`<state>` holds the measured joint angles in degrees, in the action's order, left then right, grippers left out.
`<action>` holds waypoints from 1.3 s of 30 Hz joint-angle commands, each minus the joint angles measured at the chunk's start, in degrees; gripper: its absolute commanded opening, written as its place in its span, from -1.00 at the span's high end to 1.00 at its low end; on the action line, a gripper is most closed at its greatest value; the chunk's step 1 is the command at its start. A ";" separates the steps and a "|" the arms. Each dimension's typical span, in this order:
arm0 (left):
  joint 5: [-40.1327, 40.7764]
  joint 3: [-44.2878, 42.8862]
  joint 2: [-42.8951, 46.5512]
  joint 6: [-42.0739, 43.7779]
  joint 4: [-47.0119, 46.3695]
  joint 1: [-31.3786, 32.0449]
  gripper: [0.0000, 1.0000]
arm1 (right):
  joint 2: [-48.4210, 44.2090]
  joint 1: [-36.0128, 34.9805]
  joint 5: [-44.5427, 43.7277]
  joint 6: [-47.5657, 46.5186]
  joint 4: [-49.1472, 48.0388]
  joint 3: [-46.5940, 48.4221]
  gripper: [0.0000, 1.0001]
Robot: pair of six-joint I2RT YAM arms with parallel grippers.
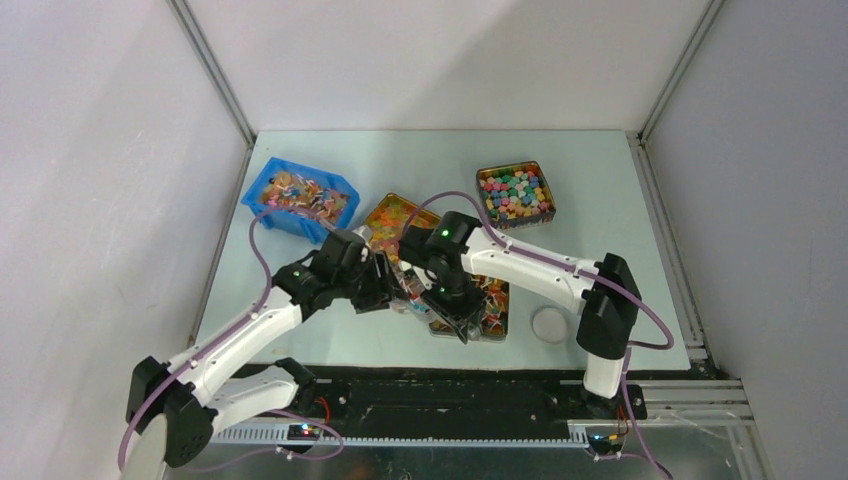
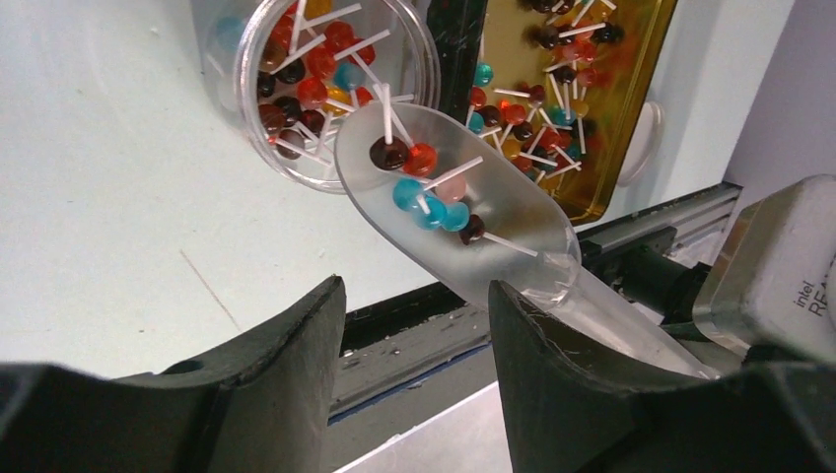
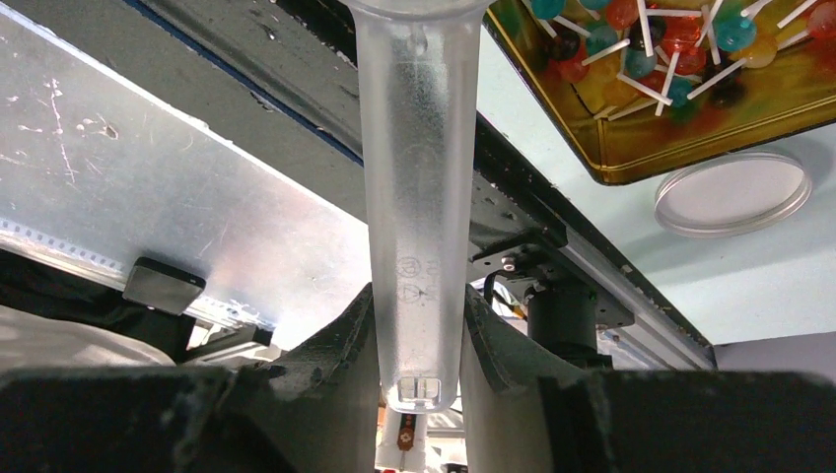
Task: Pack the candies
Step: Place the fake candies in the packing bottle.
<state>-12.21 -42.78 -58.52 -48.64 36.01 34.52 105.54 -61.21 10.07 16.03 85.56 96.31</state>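
Observation:
The candies (image 2: 429, 192), small lollipops with red, blue and dark heads on white sticks, lie in the bowl of a clear plastic scoop (image 2: 513, 222). The scoop's tip rests at the mouth of a clear jar (image 2: 240, 89), which is tilted toward me and holds more candies. More candies fill a gold tin (image 2: 631, 118) behind the scoop. My right gripper (image 3: 419, 325) is shut on the scoop's handle (image 3: 414, 197). My left gripper (image 2: 414, 291) stands open just short of the jar, with nothing between its fingers. In the top view both grippers (image 1: 385, 285) (image 1: 455, 310) meet over the tins.
A blue bin (image 1: 262, 190) of wrapped sweets sits at the back left. A tin of coloured cubes (image 1: 515, 192) stands at the back right and another tin (image 1: 390, 215) is in the middle. A round clear lid (image 1: 550, 325) lies near the front rail (image 3: 552, 236).

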 commanded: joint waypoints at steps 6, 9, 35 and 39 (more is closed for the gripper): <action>-2.32 3.08 -1.13 -8.15 -7.06 2.72 -0.15 | 0.21 0.52 1.92 -0.14 1.27 3.39 1.00; -2.03 3.08 -1.89 -9.00 -7.17 3.42 -0.12 | 0.11 0.56 1.97 -0.17 1.34 3.58 1.00; -0.47 2.33 -2.77 -9.74 -5.79 4.36 0.34 | 0.20 1.81 0.62 0.32 2.48 7.84 1.00; -0.31 2.14 -2.85 -9.67 -5.67 4.40 0.34 | 0.03 1.93 0.26 0.39 2.20 8.10 1.00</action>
<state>-13.52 -39.42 -61.10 -58.06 30.22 38.50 105.89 -59.75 11.33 16.08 87.50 101.69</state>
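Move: The packing bottle, which my right hand tips the scoop towards, stands about 12 cm ahead and 12 cm left of that hand, its middle some 8 cm lower; the lollipop tray lies about 7 cm straight ahead and 11 cm down. From my open left hand, the scoop's bowl is roughly 3 cm ahead, 3 cm right and 2 cm below, the bottle about 5 cm ahead and 6 cm down, and the gummy tray some 13 cm ahead and 9 cm down. I keep the scoop's handle gripped in my right hand and slowly raise it about 2 cm, easing a little forward and left, so the bowl pours over the bottle's rim. Meanwhile my left hand slips about 2.5 cm to the right, sinking and drawing back a little towards the scoop's near side, then stays there and closes its fingers to about half their gap; whether they touch the scoop can't be seen. ##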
